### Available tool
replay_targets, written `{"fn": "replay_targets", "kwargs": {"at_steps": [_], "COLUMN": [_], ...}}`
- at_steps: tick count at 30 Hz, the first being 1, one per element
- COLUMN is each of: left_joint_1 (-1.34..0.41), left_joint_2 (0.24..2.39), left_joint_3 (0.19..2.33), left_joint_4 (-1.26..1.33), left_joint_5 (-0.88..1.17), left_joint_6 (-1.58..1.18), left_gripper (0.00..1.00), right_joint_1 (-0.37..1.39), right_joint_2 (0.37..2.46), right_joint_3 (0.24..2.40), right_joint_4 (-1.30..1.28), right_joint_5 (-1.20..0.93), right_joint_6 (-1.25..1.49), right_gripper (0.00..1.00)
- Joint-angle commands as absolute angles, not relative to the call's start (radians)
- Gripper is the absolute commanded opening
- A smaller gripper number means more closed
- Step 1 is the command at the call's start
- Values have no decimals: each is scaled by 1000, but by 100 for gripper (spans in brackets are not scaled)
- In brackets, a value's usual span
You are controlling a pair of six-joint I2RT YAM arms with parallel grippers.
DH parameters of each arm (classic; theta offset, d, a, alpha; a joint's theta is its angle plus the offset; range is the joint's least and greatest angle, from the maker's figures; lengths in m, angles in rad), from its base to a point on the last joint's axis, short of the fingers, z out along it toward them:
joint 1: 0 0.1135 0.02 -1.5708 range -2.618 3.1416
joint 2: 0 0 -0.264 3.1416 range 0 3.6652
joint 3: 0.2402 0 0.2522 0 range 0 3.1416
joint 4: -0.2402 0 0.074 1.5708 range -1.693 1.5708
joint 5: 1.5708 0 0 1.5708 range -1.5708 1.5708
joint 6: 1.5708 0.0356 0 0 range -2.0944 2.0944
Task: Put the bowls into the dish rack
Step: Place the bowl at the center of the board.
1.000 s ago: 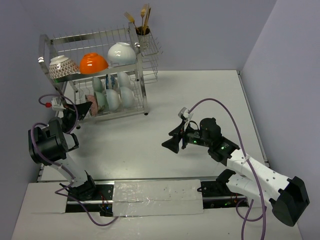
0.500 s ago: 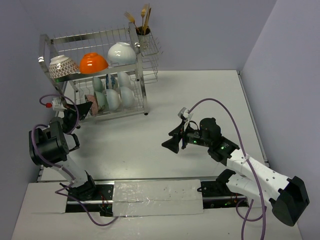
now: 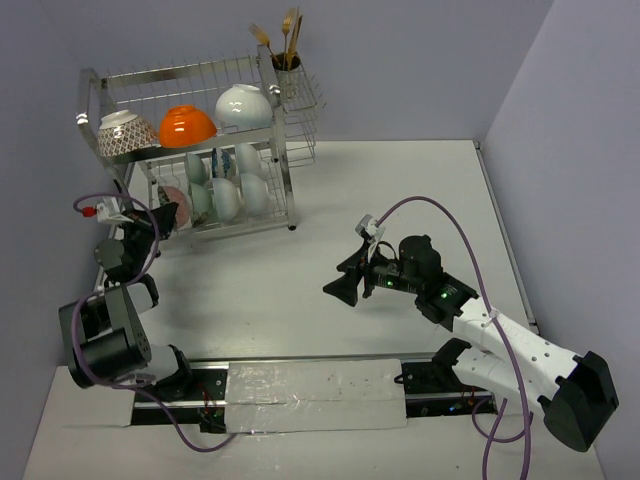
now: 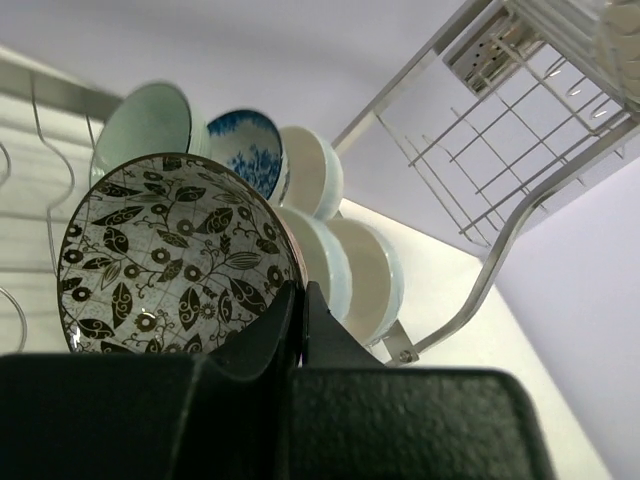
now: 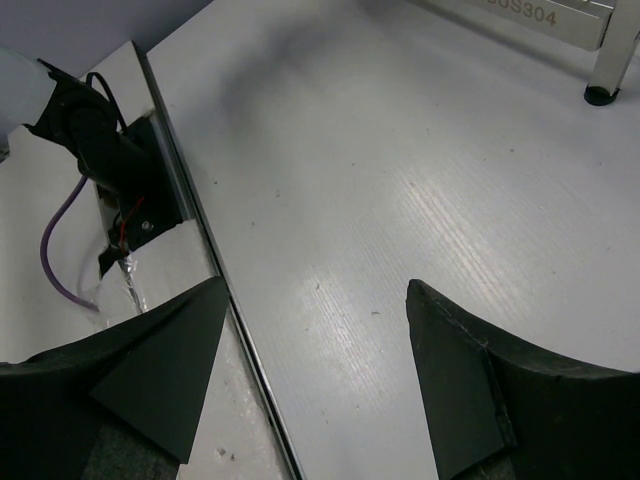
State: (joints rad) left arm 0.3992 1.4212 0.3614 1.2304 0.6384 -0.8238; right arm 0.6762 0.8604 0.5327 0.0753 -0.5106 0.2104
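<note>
The dish rack (image 3: pixel 283 112) stands at the back left. Its top shelf carries a brown-patterned bowl (image 3: pixel 124 133), an orange bowl (image 3: pixel 187 125) and a white bowl (image 3: pixel 243 105). Several pale bowls (image 3: pixel 235 190) stand on edge on the lower shelf. My left gripper (image 3: pixel 163 216) is at the lower shelf's left end, shut on the rim of a leaf-patterned bowl (image 4: pixel 170 250). That bowl stands on edge in front of a teal bowl (image 4: pixel 150 120) and a blue-patterned one (image 4: pixel 250 150). My right gripper (image 3: pixel 345 278) hovers open over mid-table, nothing between its fingers (image 5: pixel 470 380).
A cutlery cup with gold utensils (image 3: pixel 286 60) hangs on the rack's back right corner. One rack foot (image 5: pixel 600 95) shows at the top right of the right wrist view. Walls close in behind and on the right. The arm bases sit on the near rail (image 3: pixel 310 395).
The left arm's elbow has dropped toward the near edge while its gripper stayed at the rack's left end with the patterned bowl, now more upright. The right arm has not moved.
</note>
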Motion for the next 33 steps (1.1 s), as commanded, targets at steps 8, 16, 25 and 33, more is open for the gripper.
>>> {"fn": "replay_targets", "kwargs": {"at_steps": [8, 16, 25, 33], "left_joint_1": [364, 264, -99, -530], "left_joint_2": [1158, 901, 736, 900], "left_joint_3": [434, 465, 540, 610], "left_joint_4": [878, 382, -81, -181], "left_joint_5": [542, 381, 188, -119], "left_joint_6": [-623, -585, -515, -526], "left_gripper": [0, 0, 0, 0], "right_joint_1": [681, 681, 681, 681], "right_joint_2": [848, 836, 848, 862], "right_joint_3": [531, 534, 548, 569], "right_joint_4": [126, 117, 100, 54], "right_joint_5": [-522, -495, -446, -362], "right_joint_6": [195, 199, 222, 239], "right_gripper": [80, 80, 80, 80]}}
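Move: The patterned bowl is already pinched in the left fingers at the rack's front; the board's center, where it goes, lies about 30 cm right of the left hand, 9 cm back and 19 cm below. A green bowl stands on the lower tier 3 cm ahead and 6 cm right, 8 cm down. The rack's front right foot is some 27 cm right and 4 cm back, down on the board. From the right hand, the center lies roughly 9 cm ahead, 9 cm left and 19 cm below. The patterned bowl, still pinched by its rim, is carried by the left hand away from the rack's lower tier towards the board's center: up about 3 cm first, then back some 11 cm and in a quickening sweep about 16 cm right, dropping at the end to 5 cm below its start. The wrist tips the fingers down some 30 degrees, its left side rising, with a slight clockwise turn. ##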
